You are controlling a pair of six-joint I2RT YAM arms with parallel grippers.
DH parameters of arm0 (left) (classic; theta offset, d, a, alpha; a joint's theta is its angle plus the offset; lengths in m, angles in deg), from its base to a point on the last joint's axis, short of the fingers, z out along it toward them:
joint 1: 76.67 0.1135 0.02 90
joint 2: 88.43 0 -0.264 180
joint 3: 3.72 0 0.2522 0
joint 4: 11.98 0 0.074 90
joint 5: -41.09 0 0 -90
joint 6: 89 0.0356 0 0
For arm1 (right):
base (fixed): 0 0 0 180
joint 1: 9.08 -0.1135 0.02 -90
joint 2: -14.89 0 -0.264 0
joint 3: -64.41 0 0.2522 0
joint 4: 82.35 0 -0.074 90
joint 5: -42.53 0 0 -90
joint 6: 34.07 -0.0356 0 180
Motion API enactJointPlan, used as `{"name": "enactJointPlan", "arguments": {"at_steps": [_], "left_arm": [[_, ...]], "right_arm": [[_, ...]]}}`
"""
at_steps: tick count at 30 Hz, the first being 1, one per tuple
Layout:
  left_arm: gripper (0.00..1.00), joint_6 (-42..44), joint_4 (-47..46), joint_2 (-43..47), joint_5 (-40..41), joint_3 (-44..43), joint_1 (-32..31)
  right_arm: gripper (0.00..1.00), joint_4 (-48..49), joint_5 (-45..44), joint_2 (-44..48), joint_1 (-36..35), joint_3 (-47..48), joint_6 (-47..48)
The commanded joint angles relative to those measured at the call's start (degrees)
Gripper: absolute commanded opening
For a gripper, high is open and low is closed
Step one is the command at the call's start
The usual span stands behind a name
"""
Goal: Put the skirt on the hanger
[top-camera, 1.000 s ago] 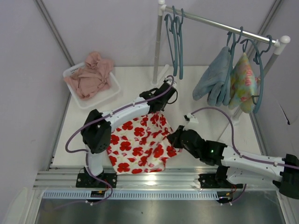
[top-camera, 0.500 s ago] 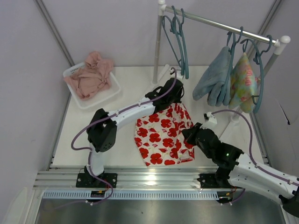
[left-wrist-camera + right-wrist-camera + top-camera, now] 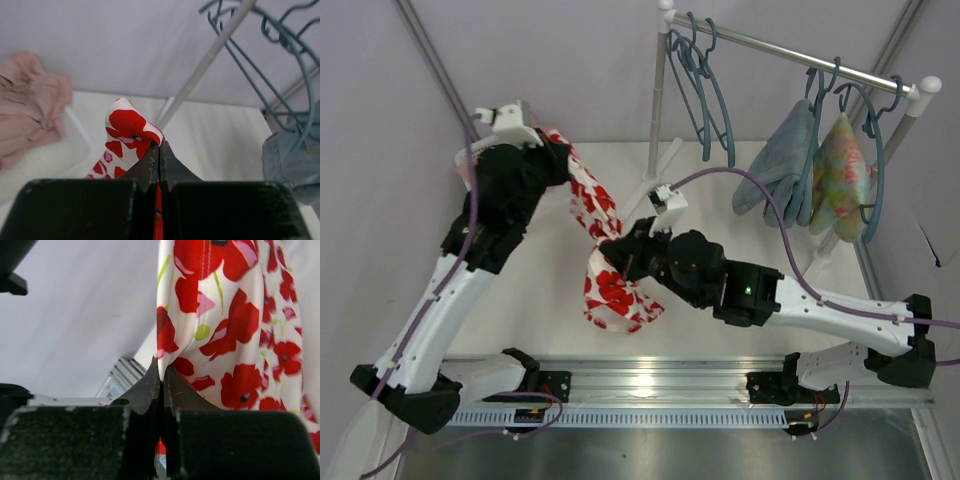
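The skirt (image 3: 610,290), white with red flowers, hangs bunched in the air as a strip from upper left down to the table's middle. My left gripper (image 3: 562,158) is raised high at the back left and is shut on the skirt's upper edge (image 3: 127,125); its tips (image 3: 159,145) pinch the cloth. Lower down and nearer the middle, my right gripper (image 3: 607,250) is shut on another edge of the skirt (image 3: 225,315), with fabric caught between its tips (image 3: 162,372). The empty teal hanger (image 3: 705,95) hangs at the left end of the rail, also visible in the left wrist view (image 3: 280,55).
The rack's upright pole (image 3: 658,100) stands just right of the raised skirt. A blue garment (image 3: 780,170) and a green flowered one (image 3: 840,175) hang on other hangers at the right. Pink cloth (image 3: 30,110) lies in a white basket (image 3: 465,165) behind the left arm.
Both arms have lifted the skirt off the table. The left arm swung up and to the back left; the right gripper moved left to the middle, leaving the skirt hanging between them.
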Motion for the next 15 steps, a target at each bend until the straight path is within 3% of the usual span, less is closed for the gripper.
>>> {"name": "enactJointPlan", "arguments": {"at_steps": [1, 8, 11, 13, 15], "left_arm": [[0.0, 8.88, 6.7, -0.42, 6.4, -7.91, 3.91], [0.0, 25.95, 19.97, -9.8, 14.32, -39.08, 4.62], [0.0, 29.04, 27.26, -15.61, 13.71, -51.13, 4.62], [0.0, 28.78, 31.3, -20.45, 11.0, -54.25, 4.54], [0.0, 26.68, 33.42, -23.86, 7.83, -53.12, 3.49]], "right_arm": [[0.0, -0.99, 3.33, -5.79, -1.48, 11.02, 3.64], [0.0, 4.2, 10.98, -14.76, -1.57, 25.99, 3.02], [0.0, -0.34, 10.82, -17.13, -1.66, 32.04, 3.03], [0.0, -3.08, 6.45, -16.1, -1.66, 32.42, 1.11], [0.0, -5.46, 0.66, -13.55, -1.57, 27.0, -4.14]]}}
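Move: The skirt, already pinched at its edge by both hands, hangs between them: its middle is about 12 cm back, 5 cm right and 12 cm below the left hand, and 5 cm ahead, 1 cm left and 10 cm below the right. From the left hand, the empty hangers are roughly 17 cm ahead, 22 cm right and 5 cm up; the basket is 14 cm ahead, 18 cm left and 38 cm down. Both hands, still pinching the skirt, swing it up, left about 15 cm, right about 11, drifting leftward. ##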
